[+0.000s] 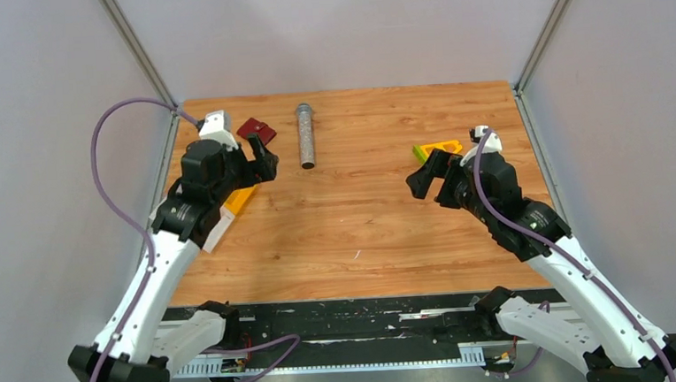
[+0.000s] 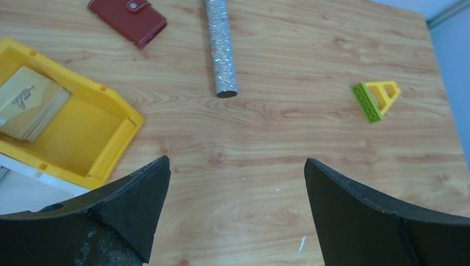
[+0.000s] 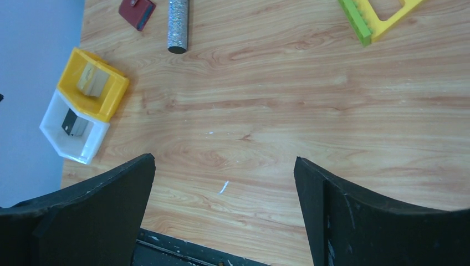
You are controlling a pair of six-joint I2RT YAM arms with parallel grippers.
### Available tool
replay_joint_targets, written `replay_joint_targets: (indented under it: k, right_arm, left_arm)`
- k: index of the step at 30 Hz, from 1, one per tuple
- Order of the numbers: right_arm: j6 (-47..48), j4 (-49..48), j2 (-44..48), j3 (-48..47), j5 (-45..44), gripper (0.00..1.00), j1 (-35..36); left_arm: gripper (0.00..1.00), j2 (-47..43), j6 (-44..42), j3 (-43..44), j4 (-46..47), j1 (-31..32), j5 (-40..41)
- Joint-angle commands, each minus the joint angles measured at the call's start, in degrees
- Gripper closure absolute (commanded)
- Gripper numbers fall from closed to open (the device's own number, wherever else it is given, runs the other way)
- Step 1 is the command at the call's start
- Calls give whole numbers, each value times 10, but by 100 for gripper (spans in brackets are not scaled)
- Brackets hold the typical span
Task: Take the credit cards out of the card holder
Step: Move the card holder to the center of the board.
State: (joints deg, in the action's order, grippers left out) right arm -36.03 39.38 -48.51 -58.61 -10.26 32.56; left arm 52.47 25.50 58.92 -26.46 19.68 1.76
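Observation:
The dark-red card holder (image 1: 256,129) lies folded shut at the back left of the table, its snap tab showing in the left wrist view (image 2: 127,19) and its corner in the right wrist view (image 3: 137,11). A tan-gold credit card (image 2: 30,102) rests in the yellow tray (image 2: 119,136). A dark credit card (image 3: 72,123) sits in the white tray (image 3: 88,152). My left gripper (image 1: 260,158) hovers over the trays, just in front of the holder, open and empty (image 2: 235,166). My right gripper (image 1: 428,175) hangs open and empty (image 3: 224,160) over the right side.
A silver glitter tube (image 1: 305,135) lies lengthwise beside the holder at the back centre. A yellow-green triangular piece (image 1: 438,148) sits at the back right, just behind my right gripper. Grey walls close off both sides and the back.

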Motion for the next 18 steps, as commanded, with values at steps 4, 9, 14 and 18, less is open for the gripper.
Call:
replay_joint_targets:
  k: [4,9,14,18]
  right_arm:
    - [29,-10,44,22,-18,0,1]
    - [33,-20,54,27,8,0,1]
    - [27,-34,56,31,51,0,1]
    - [23,-39,55,31,60,0,2]
  left_arm:
    - [7,144,88,93,61,-83,14]
    - [19,265,145,129,124,-149,-36]
    - [33,401,201,159,195,-193,-59]
    - [35,502,210,216,206,-203,-66]
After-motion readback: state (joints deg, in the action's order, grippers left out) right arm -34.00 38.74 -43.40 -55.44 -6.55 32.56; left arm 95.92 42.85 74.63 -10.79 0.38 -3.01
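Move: The red card holder lies about 27 cm ahead of the open, empty left hand, 7 cm to its left and some 28 cm below. At nearly that depth, the microphone is about 25 cm ahead and 6 cm right; the yellow bin is roughly 12 cm ahead and 14 cm left, the white bin about 2 cm ahead and 18 cm left. From the right hand the card holder lies some 33 cm ahead, 40 cm left and 25 cm below. Towards the card holder, without reaching it, the left hand sweeps about 20 cm forward, some 8 cm left and 10 cm down, sinking faster towards the end. Its fingers tip farther down and swing roughly 20 degrees counter-clockwise while the hand's left side dips, and they draw in from wide open to about two-thirds. ##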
